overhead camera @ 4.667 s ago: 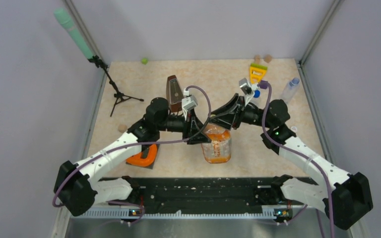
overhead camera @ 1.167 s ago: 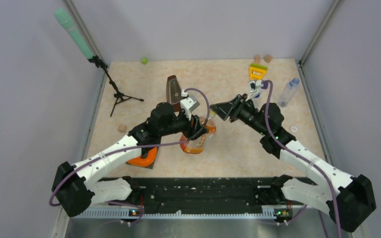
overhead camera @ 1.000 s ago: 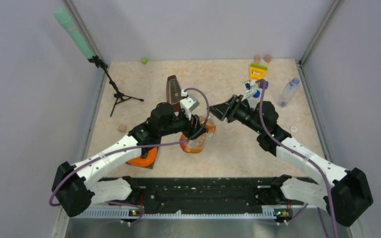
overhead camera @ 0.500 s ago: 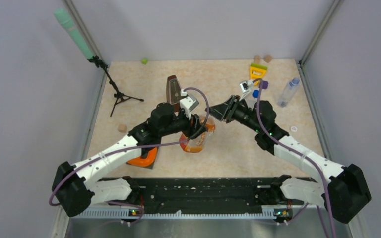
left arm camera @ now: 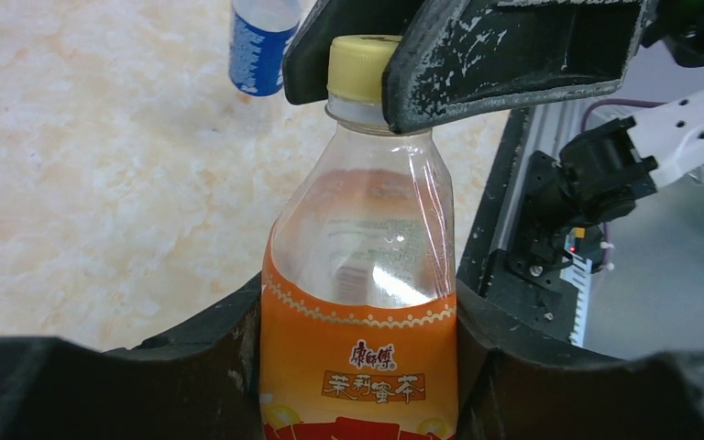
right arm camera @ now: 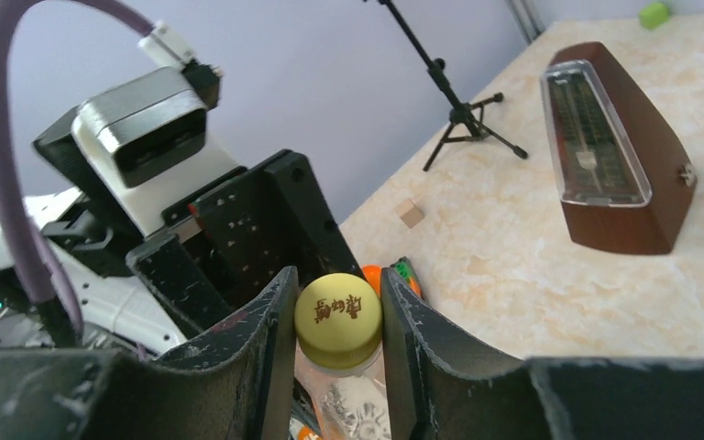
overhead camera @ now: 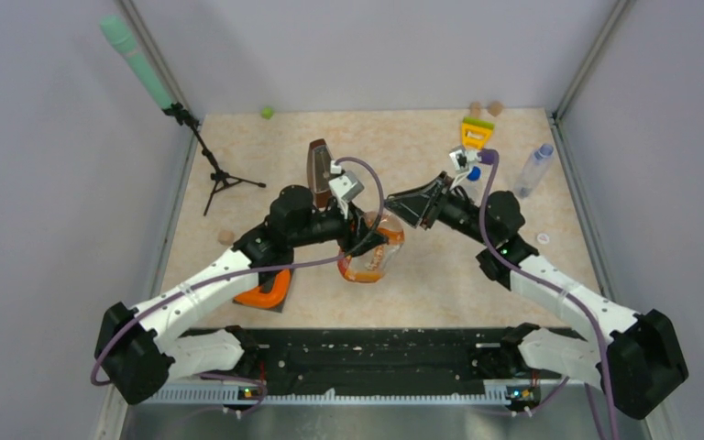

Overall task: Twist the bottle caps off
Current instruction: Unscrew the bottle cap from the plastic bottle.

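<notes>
My left gripper [overhead camera: 365, 246] is shut on the body of the squat orange-tinted bottle [overhead camera: 373, 257], its fingers pressed on the orange label [left arm camera: 359, 367]. The bottle leans toward the right arm. Its yellow cap [right arm camera: 338, 316] sits between the fingers of my right gripper [right arm camera: 338, 323], which is shut on it from both sides; the left wrist view shows the same cap [left arm camera: 361, 66] clamped. A slim clear bottle [overhead camera: 533, 170] lies at the right edge. A blue cap [overhead camera: 474, 172] shows behind the right arm, and the blue-label bottle [left arm camera: 261, 37] is partly in view. A white cap [overhead camera: 542, 238] lies loose.
A brown metronome [overhead camera: 319, 165] stands just behind the left wrist. A small tripod stand [overhead camera: 217, 176] is at the left, an orange object [overhead camera: 266, 289] under the left arm, a yellow toy [overhead camera: 477, 133] and tan discs [overhead camera: 486, 108] at the back right.
My right gripper has closed on the yellow cap. The left gripper has shifted the bottle slightly back, still gripping it.
</notes>
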`<state>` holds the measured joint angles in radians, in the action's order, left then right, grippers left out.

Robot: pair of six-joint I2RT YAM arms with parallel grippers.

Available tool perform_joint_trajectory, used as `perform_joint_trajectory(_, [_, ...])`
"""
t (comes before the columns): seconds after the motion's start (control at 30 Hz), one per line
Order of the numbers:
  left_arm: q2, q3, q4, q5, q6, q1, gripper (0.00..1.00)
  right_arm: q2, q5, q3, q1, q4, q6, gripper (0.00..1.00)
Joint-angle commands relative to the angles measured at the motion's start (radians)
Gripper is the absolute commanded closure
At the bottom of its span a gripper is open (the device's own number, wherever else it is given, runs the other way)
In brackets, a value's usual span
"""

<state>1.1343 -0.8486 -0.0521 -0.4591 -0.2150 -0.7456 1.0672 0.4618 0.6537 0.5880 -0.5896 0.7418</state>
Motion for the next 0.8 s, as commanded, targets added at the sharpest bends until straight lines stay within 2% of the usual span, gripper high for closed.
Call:
perform_joint_trajectory(0.0, [0.012,-0.028,-0.117,-0.243,-0.019,-0.020,1.00,-0.025,0.241,-0.006,0.026,-0.167,-0.007,1.00])
perform_joint_trajectory(0.3, [0.007,-0.043,-0.108,-0.340,-0.038,-0.005,1.00,-0.046,0.388,0.001,-0.028,-0.226,-0.004,1.00])
perform_joint_trajectory(0.33, [0.007,-0.045,-0.107,-0.329,-0.039,-0.005,1.00,-0.048,0.381,0.006,-0.032,-0.200,-0.007,0.96])
perform_joint_trajectory(0.4, [0.006,-0.050,-0.089,-0.269,-0.032,-0.005,1.00,-0.056,0.343,0.015,-0.033,-0.146,-0.021,0.74])
perform_joint_trajectory(0.5, [-0.004,-0.052,-0.050,-0.144,-0.002,-0.006,1.00,-0.078,0.229,0.016,-0.033,-0.071,-0.021,0.48])
perform_joint_trajectory(0.63, [-0.041,-0.017,-0.052,0.026,0.035,-0.020,1.00,-0.102,0.063,0.015,-0.033,0.044,-0.001,0.42])
perform_joint_trajectory(0.77, [-0.052,-0.002,-0.008,0.256,0.104,-0.090,1.00,-0.113,-0.023,-0.008,-0.030,0.030,0.030,0.42])
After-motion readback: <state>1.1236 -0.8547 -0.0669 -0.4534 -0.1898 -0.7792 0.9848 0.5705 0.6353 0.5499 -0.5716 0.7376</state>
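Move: The yellow cap is already between the right hand's fingertips, practically at the hand point; the orange-labelled bottle's body, held by the left hand, lies about 4 cm back, 3 cm left and 8 cm below that hand. From the left hand the cap is some 4 cm ahead, 3 cm right and 8 cm up. From the right hand the metronome lies roughly 13 cm ahead and 15 cm left, the blue-capped bottle about 10 cm ahead and 19 cm right, both some 20 cm lower. The yellow cap, already pinched, is twisted counter-clockwise by the right wrist, some 15 degrees, while the left keeps its hold on the bottle and turns about 12 degrees clockwise. Both hands swing back 3 to 4 cm, rising about 2 cm. Then the right fingers open off the cap, and both come forward again, 2 cm or so, their wrists largely unwinding. ##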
